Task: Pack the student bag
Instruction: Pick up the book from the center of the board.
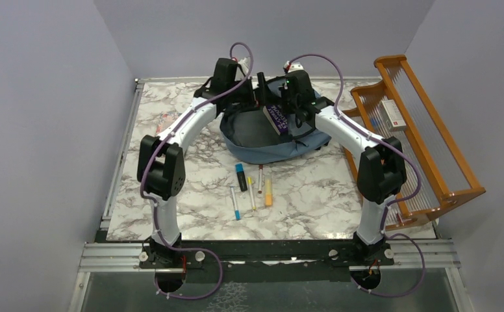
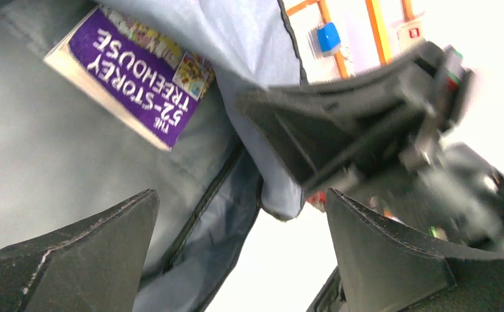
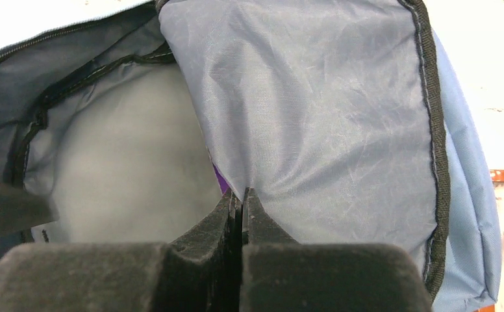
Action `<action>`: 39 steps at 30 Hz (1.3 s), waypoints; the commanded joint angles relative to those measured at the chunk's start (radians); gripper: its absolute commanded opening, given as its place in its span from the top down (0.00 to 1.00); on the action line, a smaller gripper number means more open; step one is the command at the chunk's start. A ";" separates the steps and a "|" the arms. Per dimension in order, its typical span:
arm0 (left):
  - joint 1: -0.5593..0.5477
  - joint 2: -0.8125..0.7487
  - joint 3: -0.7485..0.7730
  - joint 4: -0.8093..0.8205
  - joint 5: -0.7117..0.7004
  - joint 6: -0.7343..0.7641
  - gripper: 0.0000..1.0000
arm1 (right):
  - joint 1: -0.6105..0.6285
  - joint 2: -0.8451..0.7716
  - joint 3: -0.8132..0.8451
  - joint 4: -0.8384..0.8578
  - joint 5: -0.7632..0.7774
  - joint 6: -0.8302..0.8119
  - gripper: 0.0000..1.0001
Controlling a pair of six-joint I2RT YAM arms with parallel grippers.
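Note:
The student bag (image 1: 262,148) lies open at the back of the marble table, dusty blue with black zipper edging. Inside it lies a purple book (image 1: 277,118), "The 52-Storey Treehouse" (image 2: 136,78), of which only a purple sliver (image 3: 220,182) shows past the flap in the right wrist view. My right gripper (image 3: 241,192) is shut, pinching the pale lining of the bag's flap (image 3: 321,117) and holding it up. In the left wrist view that gripper (image 2: 340,130) appears with fabric hanging from its tip. My left gripper (image 2: 241,195) stands wide open over the bag's rim, nothing between its fingers.
Several pens and markers (image 1: 252,188) lie on the table in front of the bag. An orange wooden rack (image 1: 425,136) stands along the right edge with a small box (image 1: 392,114) in it. Walls close in on the left, back and right.

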 commanded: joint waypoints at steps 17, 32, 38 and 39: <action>0.590 -0.466 -0.575 -0.004 -0.213 0.162 0.01 | -0.005 -0.090 -0.083 -0.005 -0.229 -0.062 0.60; 0.629 -0.404 -0.579 -0.105 -0.601 0.329 0.01 | 0.020 -0.168 -0.107 0.091 -0.687 0.230 0.52; 0.635 -0.260 -0.514 -0.096 -0.547 0.355 0.01 | 0.045 -0.166 -0.173 0.113 -0.769 0.271 0.49; 0.635 -0.237 -0.496 -0.096 -0.539 0.361 0.01 | 0.050 -0.167 -0.188 0.117 -0.774 0.273 0.49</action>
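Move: From the left hand, open above the bag, the book with the pale floral back lies about 35 cm to the left, 7 cm farther out and roughly 20 cm below; the purple book in the bag is some 12 cm ahead, 10 cm right and 17 cm below. The right hand still holds the bag flap at its fingertips, with the floral book about 54 cm to its left, 4 cm ahead and 17 cm below. The left hand leaves the bag and sweeps fast some 40 cm left towards the floral book, rising barely 2 cm before sinking to about 11 cm below its start and easing back about 4 cm, turning counter-clockwise some 45 degrees and rolling left side up until the still wide-open fingers point steeply down. Meanwhile the right hand opens about halfway to let go of the bag flap, dips a few centimetres, then lifts clear and draws back and left, about 10 cm each way, over the bag opening, turning counter-clockwise and rolling left side up by about 30 degrees each. ##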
